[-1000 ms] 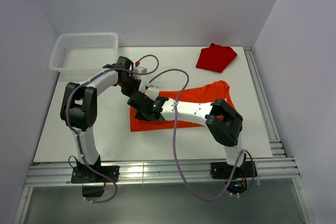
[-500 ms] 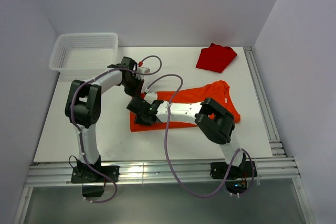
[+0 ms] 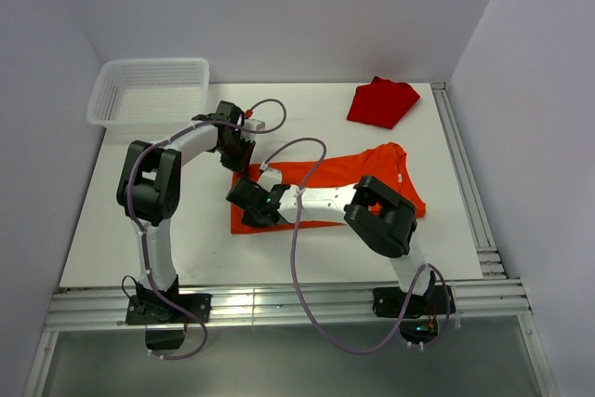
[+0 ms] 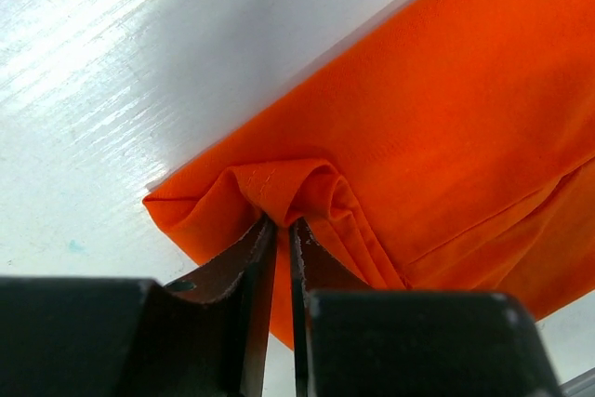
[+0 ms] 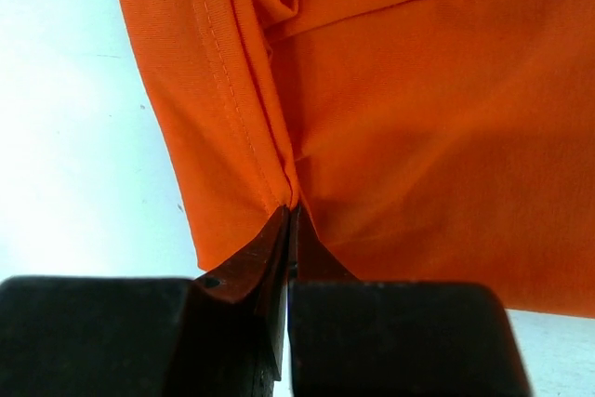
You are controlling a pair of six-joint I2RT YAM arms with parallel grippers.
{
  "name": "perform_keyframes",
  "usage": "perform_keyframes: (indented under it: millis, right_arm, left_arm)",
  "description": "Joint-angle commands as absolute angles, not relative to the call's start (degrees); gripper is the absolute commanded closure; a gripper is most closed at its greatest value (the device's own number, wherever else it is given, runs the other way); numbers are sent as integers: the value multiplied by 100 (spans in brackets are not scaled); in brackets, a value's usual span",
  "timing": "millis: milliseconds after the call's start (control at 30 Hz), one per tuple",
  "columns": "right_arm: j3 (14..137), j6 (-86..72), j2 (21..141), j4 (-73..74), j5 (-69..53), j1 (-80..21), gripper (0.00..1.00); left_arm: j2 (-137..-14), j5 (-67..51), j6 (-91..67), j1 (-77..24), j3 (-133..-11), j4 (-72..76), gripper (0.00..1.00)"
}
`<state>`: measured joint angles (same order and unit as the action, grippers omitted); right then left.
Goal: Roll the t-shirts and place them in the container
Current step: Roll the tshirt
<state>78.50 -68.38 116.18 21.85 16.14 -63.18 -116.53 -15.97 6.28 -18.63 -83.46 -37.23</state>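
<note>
A bright orange t-shirt (image 3: pixel 358 177) lies folded into a long strip across the middle of the table. My left gripper (image 3: pixel 242 163) is at the strip's far left corner, shut on a pinched fold of the orange t-shirt (image 4: pixel 284 183). My right gripper (image 3: pixel 251 216) is at the strip's near left corner, shut on the hem of the orange t-shirt (image 5: pixel 270 155). A second, dark red t-shirt (image 3: pixel 381 102) lies folded at the back right, apart from both grippers.
A white mesh basket (image 3: pixel 149 92) stands at the back left corner. A metal rail (image 3: pixel 465 183) runs along the table's right edge. Purple cables loop over the shirt from both arms.
My right gripper has come down to the strip's near left corner. My left gripper has stayed at the far left corner. The cable loop has moved left.
</note>
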Motion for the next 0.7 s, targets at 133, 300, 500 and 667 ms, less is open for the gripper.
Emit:
perform_keyframes:
  millis: [133,300,500,667]
  right_arm:
    - [7805,-6943,11417,2548,1810,-6460,92]
    - [7919,-6926,11250,2786,2021,-6478,76]
    - [8024,-6943,11074,3049,2241,-6521,58]
    - [8463,-6856,11100,3462,2513,-6600,58]
  left_arm:
    - [-11646,-1266,659,-1872,-8507,-3507,77]
    - [-11453,-1388,747,-1819,-8841,-3787,67]
    - [-11110,-1397,765,-1679,-8921,-3876,53]
    - [-10837,-1502,694,-1424,-8737,-3823,50]
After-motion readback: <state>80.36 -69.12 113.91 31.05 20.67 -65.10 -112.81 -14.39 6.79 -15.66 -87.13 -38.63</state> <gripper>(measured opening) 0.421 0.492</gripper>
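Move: The left fingers are shut on the far end of the orange t-shirt's folded-over left edge, just under them; its far-left corner is about 3 cm to their left. The white basket stands some 24 cm left and 19 cm ahead, the folded red t-shirt roughly 36 cm right and 17 cm ahead. The right fingers hold the fold's near end just beneath them, with the near-left corner about 4 cm left and 2 cm back. Both grippers open off the fold, left rising about 4 cm, forward and left, right shifting 2 cm right, up and back. ##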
